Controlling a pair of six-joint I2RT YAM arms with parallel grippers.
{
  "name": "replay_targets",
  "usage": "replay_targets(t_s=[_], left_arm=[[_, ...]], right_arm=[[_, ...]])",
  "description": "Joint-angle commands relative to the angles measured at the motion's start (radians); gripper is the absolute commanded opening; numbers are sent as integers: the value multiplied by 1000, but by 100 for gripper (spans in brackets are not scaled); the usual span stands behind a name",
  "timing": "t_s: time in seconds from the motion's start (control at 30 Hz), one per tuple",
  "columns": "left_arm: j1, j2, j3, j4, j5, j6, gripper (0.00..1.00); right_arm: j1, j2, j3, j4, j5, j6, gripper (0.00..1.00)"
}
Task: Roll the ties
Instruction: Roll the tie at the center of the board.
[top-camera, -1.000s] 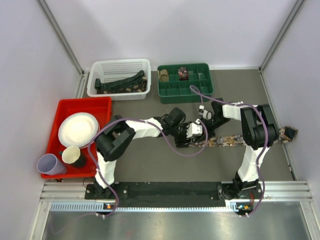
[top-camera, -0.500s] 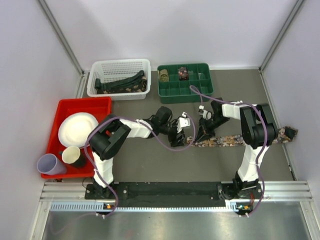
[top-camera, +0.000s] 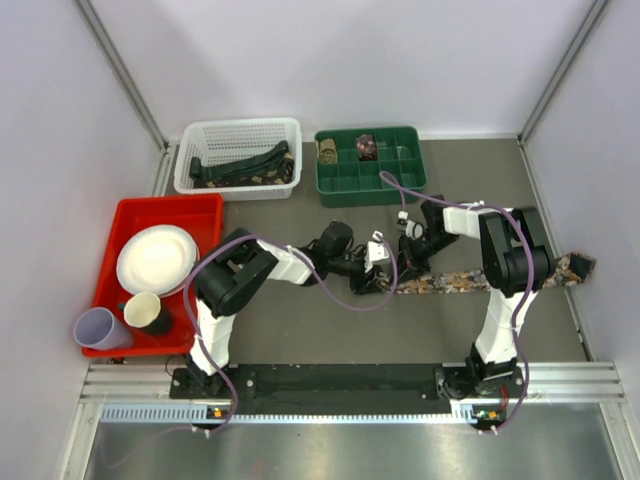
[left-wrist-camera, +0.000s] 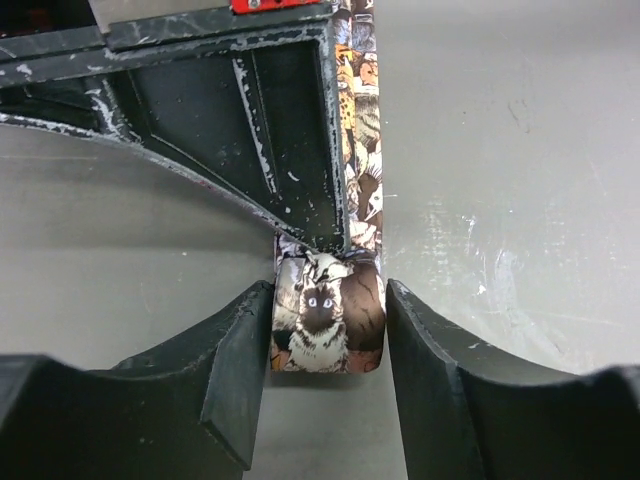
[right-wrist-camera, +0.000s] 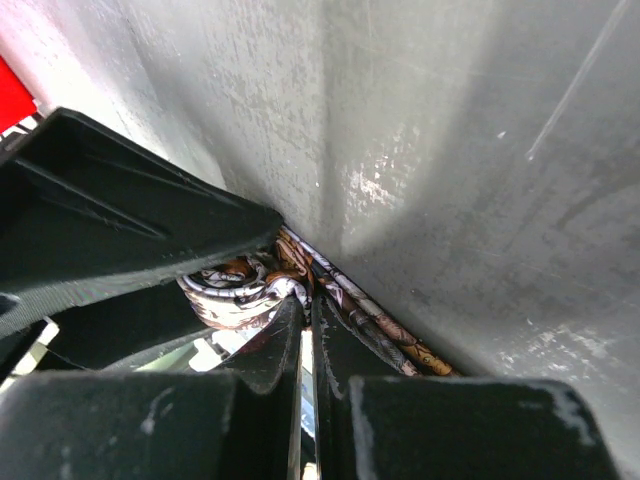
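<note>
One brown-red patterned tie lies flat across the table, its left end wound into a small roll. In the left wrist view my left gripper has a finger on each side of that roll and is closing on it. My right gripper is shut, and its tips rest on the tie strip just behind the roll. From above, the left gripper and the right gripper meet at the tie's left end. Dark ties lie in the white basket.
A white basket and a green compartment tray with two rolled ties stand at the back. A red tray at the left holds a plate and a cup, with a purple cup beside it. The tie's wide end reaches the right wall.
Half a second ago my left gripper was a little wider open, at about the same spot. It is now closing on the roll. The right gripper stayed on the tie.
</note>
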Motion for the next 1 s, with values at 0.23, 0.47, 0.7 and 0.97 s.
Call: replay_targets(t_s=[0.23,0.47,0.7,0.97], left_arm=[[-38,21,52,-275,-110,59,26],[-43,4,78,-546,-239,174,14],[-58,17,112,-635,-316,202,13],[-67,35,142,-665,-336,219,13]], right_arm=[[18,48,24,43,102,-43,1],[-19,-44,91,-84,-16,-94,33],[-45,-113,62,-112,-133,-115,45],[-19,-70,56,-31,-167,-31,43]])
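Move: The rolled end of the tie sits between the left hand's open fingertips, about 1 cm to their right and 1 cm lower. From the right hand's shut tips it is some 2 cm left and 1 cm back, at about tip height. The flat rest of the tie runs off to the right, its near stretch centred roughly 9 cm right of the right hand and 1 cm lower. The green box is about 25 cm ahead of the right hand and 8 cm to its left. The tie's rolled end is pinched by the left fingers, which close on it from either side almost in place, then keep hold while the wrist tips the fingers some 15 degrees farther down. Once that grip is on, the right fingers come free of the roll, opening to nearly half, and the right hand lifts away about 5 cm, swaying briefly right and back. ##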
